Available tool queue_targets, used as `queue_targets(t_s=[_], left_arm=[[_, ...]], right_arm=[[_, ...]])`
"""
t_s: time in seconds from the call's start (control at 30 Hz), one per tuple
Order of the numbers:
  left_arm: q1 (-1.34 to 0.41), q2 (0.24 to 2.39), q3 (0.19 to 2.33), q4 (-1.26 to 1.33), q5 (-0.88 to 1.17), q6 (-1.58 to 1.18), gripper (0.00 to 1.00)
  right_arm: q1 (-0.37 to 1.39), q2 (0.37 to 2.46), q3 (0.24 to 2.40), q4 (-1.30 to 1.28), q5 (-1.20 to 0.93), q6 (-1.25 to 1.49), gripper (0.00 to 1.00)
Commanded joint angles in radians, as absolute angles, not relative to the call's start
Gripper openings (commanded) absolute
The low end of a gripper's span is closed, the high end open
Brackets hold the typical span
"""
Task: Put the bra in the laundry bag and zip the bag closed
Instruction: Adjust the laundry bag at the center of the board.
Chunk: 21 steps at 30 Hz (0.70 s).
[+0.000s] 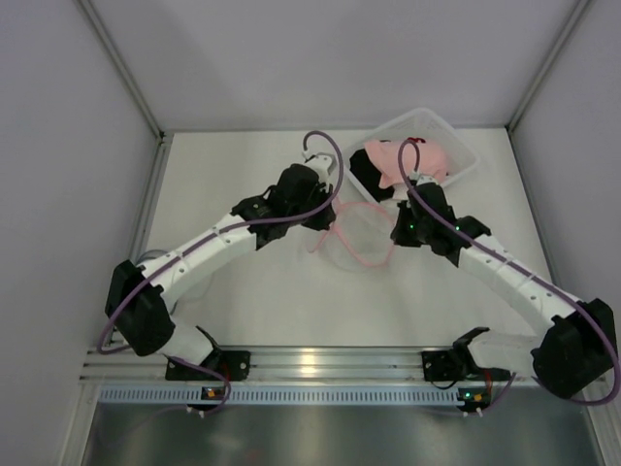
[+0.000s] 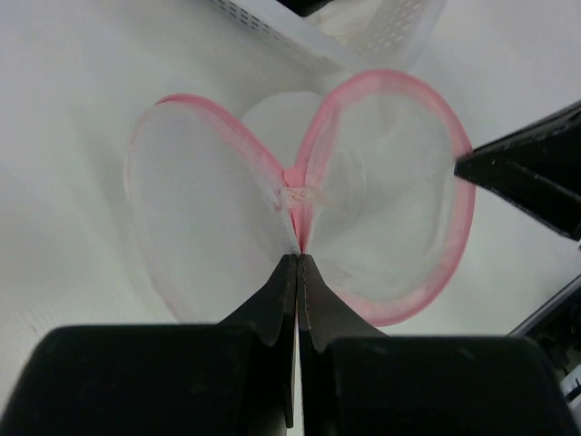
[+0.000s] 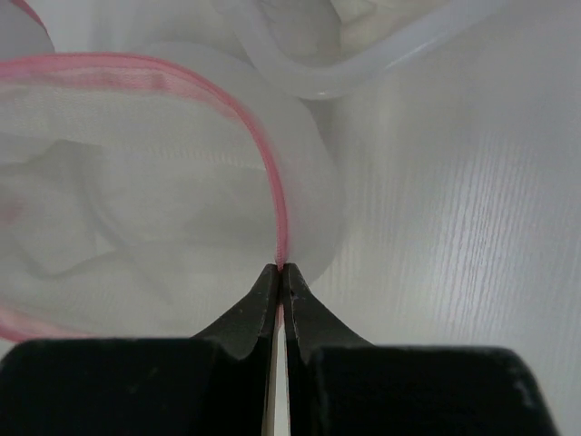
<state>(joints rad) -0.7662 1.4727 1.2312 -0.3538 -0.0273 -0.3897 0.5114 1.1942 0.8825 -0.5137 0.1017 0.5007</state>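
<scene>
The laundry bag (image 1: pixel 361 239) is a white mesh pouch with a pink zip rim, held open by both grippers above the middle of the table. My left gripper (image 1: pixel 328 225) is shut on the rim at the bag's left side, where the two lobes of the bag (image 2: pixel 390 200) meet at its tips (image 2: pixel 298 259). From the other side my right gripper (image 1: pixel 398 233) is shut on the pink rim (image 3: pixel 277 209) at its tips (image 3: pixel 281 268). The bra (image 1: pixel 393 160), pink with a black part, lies in the white basket (image 1: pixel 458 136) at the back right.
The white basket's perforated wall (image 2: pixel 300 32) stands just beyond the bag, and its rim (image 3: pixel 309 84) shows in the right wrist view. White walls enclose the table on the left, back and right. The right arm's dark finger (image 2: pixel 536 173) shows in the left wrist view.
</scene>
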Motion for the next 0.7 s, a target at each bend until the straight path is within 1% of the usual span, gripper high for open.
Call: queue_targets(t_s=[0.0, 0.1, 0.17, 0.23, 0.27, 0.33, 0.37, 0.4, 0.47, 0.5, 0.6, 0.67], left_arm=[[-0.764, 1.456, 1.328, -0.558, 0.037, -0.331, 0.00], [-0.762, 1.427, 1.357, -0.612, 0.011, -0.321, 0.00], [-0.762, 1.446, 1.341, -0.627, -0.023, -0.318, 0.00], [-0.758, 1.495, 1.367, -0.684, -0.040, -0.322, 0.00], [-0.758, 1.500, 1.367, -0.705, -0.044, -0.339, 0.00], [-0.755, 1.494, 1.344, -0.668, -0.069, -0.353, 0.00], [-0.749, 1.500, 1.359, -0.679, -0.060, -0.354, 0.00], [-0.735, 1.500, 1.412, -0.690, -0.057, -0.360, 0.00], [-0.732, 1.462, 1.425, -0.675, -0.089, -0.380, 0.00], [-0.724, 1.451, 1.404, -0.620, -0.098, -0.385, 0.00], [-0.700, 1.434, 1.437, -0.629, -0.084, -0.388, 0.00], [-0.698, 1.410, 1.378, -0.588, -0.141, -0.394, 0.00]], right_arm=[[0.500, 1.151, 1.026, -0.498, 0.045, 0.517, 0.00], [0.502, 1.065, 1.026, -0.451, 0.006, 0.508, 0.00], [0.500, 1.052, 1.017, -0.443, 0.009, 0.511, 0.00], [0.499, 1.065, 1.063, -0.474, -0.033, 0.523, 0.00], [0.500, 1.068, 1.051, -0.453, -0.057, 0.528, 0.00], [0.500, 1.092, 0.996, -0.410, -0.038, 0.551, 0.00], [0.491, 1.113, 0.996, -0.431, -0.040, 0.589, 0.00], [0.488, 1.146, 1.030, -0.464, -0.087, 0.591, 0.00], [0.494, 1.150, 1.013, -0.390, -0.116, 0.586, 0.00], [0.497, 1.160, 0.965, -0.326, -0.104, 0.600, 0.00], [0.489, 1.199, 1.040, -0.388, -0.124, 0.585, 0.00], [0.500, 1.197, 1.017, -0.364, -0.069, 0.569, 0.00]])
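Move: Both hands already pinch the pink rim of the laundry bag, whose mouth hangs between them, its middle about 10 cm to the right of the left hand and 10 cm to the left of the right. The board's centre lies some 3 cm ahead, 4 cm right and 19 cm below the left hand; from the right hand it is about 6 cm ahead, 17 cm left and 12 cm below. The white basket sits some 24 cm ahead and 7 cm right of the right hand, the black cloth about 20 cm ahead and 6 cm left. Keeping shut on the rim, the right hand swings up about 10 cm and then comes down again by nearly half, drifting some 4.5 cm left towards the board's centre line while its left side rolls up about 15 degrees. The left hand carries its own side of the rim left by as much, easing back and a little down before coming forward and up again, with a slight wrist tilt, so both hands shift the bag leftwards together. ##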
